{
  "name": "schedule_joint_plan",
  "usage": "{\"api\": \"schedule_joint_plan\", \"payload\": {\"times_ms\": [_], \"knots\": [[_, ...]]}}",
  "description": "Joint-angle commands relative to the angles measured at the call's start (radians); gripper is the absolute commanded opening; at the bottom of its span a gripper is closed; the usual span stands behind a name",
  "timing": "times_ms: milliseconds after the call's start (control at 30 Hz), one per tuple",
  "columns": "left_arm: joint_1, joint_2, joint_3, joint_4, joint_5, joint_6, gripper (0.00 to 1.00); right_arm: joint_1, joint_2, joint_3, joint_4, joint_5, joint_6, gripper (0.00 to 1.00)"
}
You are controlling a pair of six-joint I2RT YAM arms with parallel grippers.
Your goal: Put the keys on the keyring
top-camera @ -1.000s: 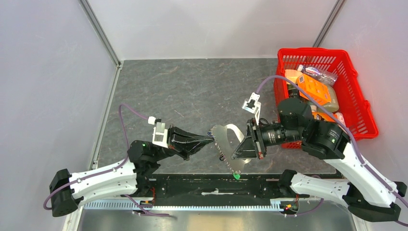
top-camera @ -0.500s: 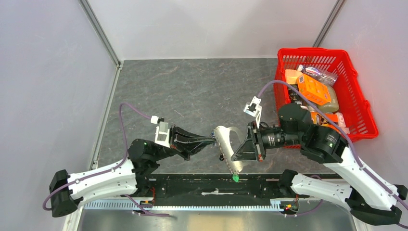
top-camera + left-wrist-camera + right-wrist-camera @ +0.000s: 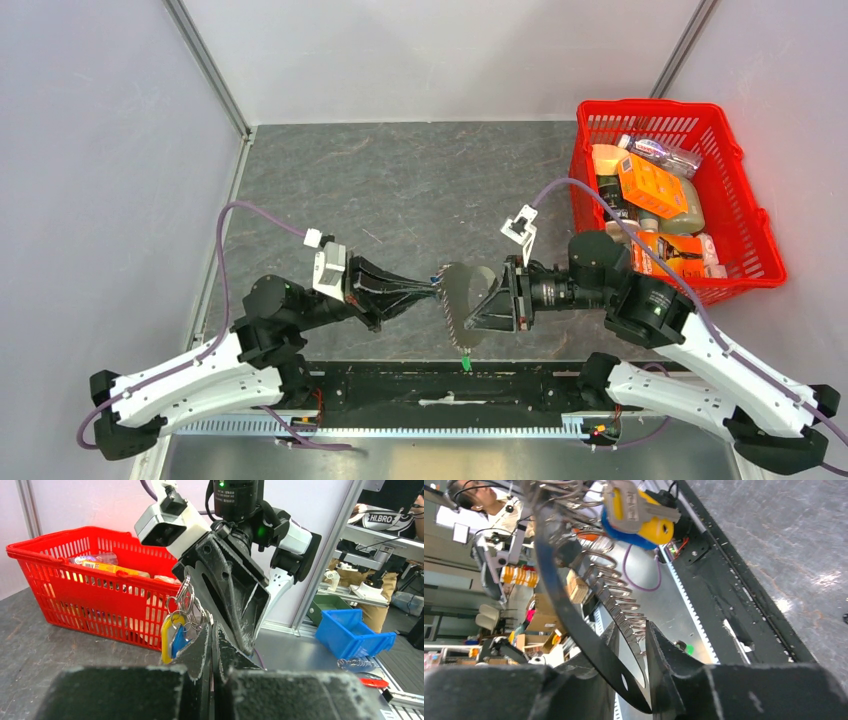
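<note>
The keyring (image 3: 462, 283), a flat silver loop, hangs in the air between my two grippers. Its twisted chain (image 3: 455, 325) drops to a green tag (image 3: 466, 364). My left gripper (image 3: 432, 285) is shut at the loop's left end; the exact pinch point is hidden. The keys (image 3: 172, 635), with yellow and blue caps, dangle on small wire rings beside my left gripper (image 3: 212, 627). In the right wrist view the keys (image 3: 639, 515) hang at the top. My right gripper (image 3: 633, 627) stands open, with the keyring band (image 3: 569, 615) passing loosely between its fingers.
A red basket (image 3: 760, 230) full of packets stands at the right. A black rail (image 3: 400, 385) runs along the near edge, just under the green tag. Grey walls close in the left, right and back.
My right gripper's jaws have parted around the keyring band. Both grippers and the keyring have drifted left, and the green tag swung left with them.
</note>
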State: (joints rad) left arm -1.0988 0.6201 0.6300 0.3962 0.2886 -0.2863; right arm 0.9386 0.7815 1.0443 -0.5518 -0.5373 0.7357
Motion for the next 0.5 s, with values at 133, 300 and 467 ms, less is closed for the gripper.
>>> {"api": "schedule_joint_plan", "payload": {"times_ms": [133, 300, 467], "knots": [[0.003, 0.018, 0.123, -0.182, -0.016, 0.039, 0.02, 0.0, -0.015, -0.052, 0.104, 0.133, 0.012, 0.49], [0.003, 0.03, 0.171, -0.277, -0.02, 0.067, 0.02, 0.001, -0.014, 0.006, -0.037, 0.222, -0.112, 0.61], [0.003, 0.067, 0.227, -0.389, -0.01, 0.12, 0.02, 0.0, -0.039, 0.06, -0.157, 0.385, -0.245, 0.71]]}}
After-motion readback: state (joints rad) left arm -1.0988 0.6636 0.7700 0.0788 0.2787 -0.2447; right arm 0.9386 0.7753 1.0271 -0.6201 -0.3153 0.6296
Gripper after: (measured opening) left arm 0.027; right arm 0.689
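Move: The loose key with the black fob lies on the table about 28 cm below the right hand, 4 cm ahead and 2 cm to its left. The keyring's metal plate is close by, its middle some 3 cm left, 2 cm ahead and 2 cm above the right hand. The yellow and blue tags hang about 4 cm ahead, 5 cm left and 4 cm above that hand. From the left hand, the loose key is some 33 cm below, 4 cm right and 2 cm ahead. Forward and down by about 5 cm goes the right hand, edging right at the end and tipping its fingers slightly downward. Its already parted fingers spread wide, clearing the near end of the keyring's plate, and it draws nearer the loose key. The left hand keeps its pinch on the keyring, sinks about 2 cm and dips its fingertips some 10 degrees. ##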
